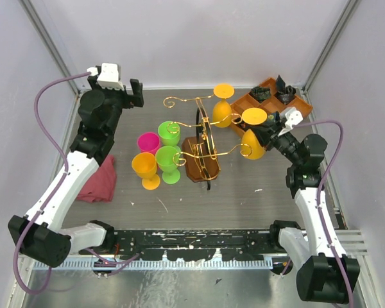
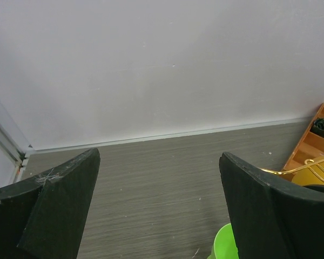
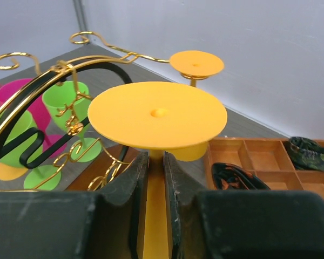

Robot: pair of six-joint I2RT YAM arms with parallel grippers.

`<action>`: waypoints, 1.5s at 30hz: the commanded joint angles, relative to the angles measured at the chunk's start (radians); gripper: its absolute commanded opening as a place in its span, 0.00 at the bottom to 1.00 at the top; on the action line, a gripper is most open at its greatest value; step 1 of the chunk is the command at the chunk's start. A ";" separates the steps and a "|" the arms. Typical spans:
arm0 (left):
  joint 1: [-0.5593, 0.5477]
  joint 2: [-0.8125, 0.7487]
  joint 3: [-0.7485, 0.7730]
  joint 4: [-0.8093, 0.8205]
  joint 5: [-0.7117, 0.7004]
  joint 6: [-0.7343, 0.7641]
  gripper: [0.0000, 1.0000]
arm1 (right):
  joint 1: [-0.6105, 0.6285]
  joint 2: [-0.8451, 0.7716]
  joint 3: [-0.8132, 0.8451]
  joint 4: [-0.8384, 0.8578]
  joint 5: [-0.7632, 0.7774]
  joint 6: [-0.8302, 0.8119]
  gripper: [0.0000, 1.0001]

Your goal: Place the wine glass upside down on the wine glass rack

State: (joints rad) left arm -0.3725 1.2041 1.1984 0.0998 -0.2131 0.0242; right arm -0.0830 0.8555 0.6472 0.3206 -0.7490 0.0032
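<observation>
My right gripper (image 3: 156, 159) is shut on the stem of an orange wine glass (image 3: 157, 116), held upside down with its round foot on top. From above, this wine glass (image 1: 253, 135) hangs at the curled right arm of the gold wine glass rack (image 1: 202, 151). I cannot tell whether the stem rests in the curl. The right gripper (image 1: 261, 132) comes at it from the right. A second orange glass (image 1: 222, 106) hangs upside down on a rear arm. My left gripper (image 1: 136, 93) is open and holds nothing, high at the back left, with its fingers (image 2: 270, 210) spread over bare table.
Left of the rack stand a magenta glass (image 1: 148, 142), two green glasses (image 1: 169, 133) (image 1: 169, 162) and an orange glass (image 1: 145, 168), all upright. A red cloth (image 1: 97, 179) lies at the left edge. An orange-brown compartment tray (image 1: 273, 102) with dark items sits back right.
</observation>
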 commanded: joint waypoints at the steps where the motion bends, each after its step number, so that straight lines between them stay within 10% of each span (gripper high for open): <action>1: 0.011 -0.024 -0.013 0.003 0.014 0.009 0.98 | -0.005 -0.010 -0.067 0.236 -0.112 0.042 0.01; 13: 0.015 -0.010 -0.019 0.030 0.011 0.020 0.98 | -0.004 0.130 -0.173 0.585 -0.180 0.177 0.01; 45: 0.021 0.055 -0.014 0.092 -0.058 0.081 0.98 | 0.107 0.389 0.003 0.461 -0.196 0.010 0.01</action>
State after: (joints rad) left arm -0.3569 1.2541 1.1885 0.1505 -0.2520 0.0891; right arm 0.0193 1.2240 0.5995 0.7181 -0.9627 0.0280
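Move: The right hand holds the yellow wine glass upside down by its stem, foot uppermost. The middle right-hand ring of the rack lies about 4 cm ahead, 5 cm to the left and 3 cm below that hand. The front ring stands some 8 cm nearer the base than the middle ring and 2 cm to its right. The yellow glass already hanging is about 11 cm ahead, 8 cm left and 9 cm below the hand. From the idle left hand, the middle ring is roughly 26 cm right, 7 cm back and 13 cm lower. Down and to the left, about 6 cm each way, with a small drift forward after a brief draw back, the right hand brings the inverted glass to the rack's middle right-hand ring. It sinks, lifts a little while going left, then sinks again, turning some 20 degrees counter-clockwise. The fingers keep their pinch on the stem just under the foot. ##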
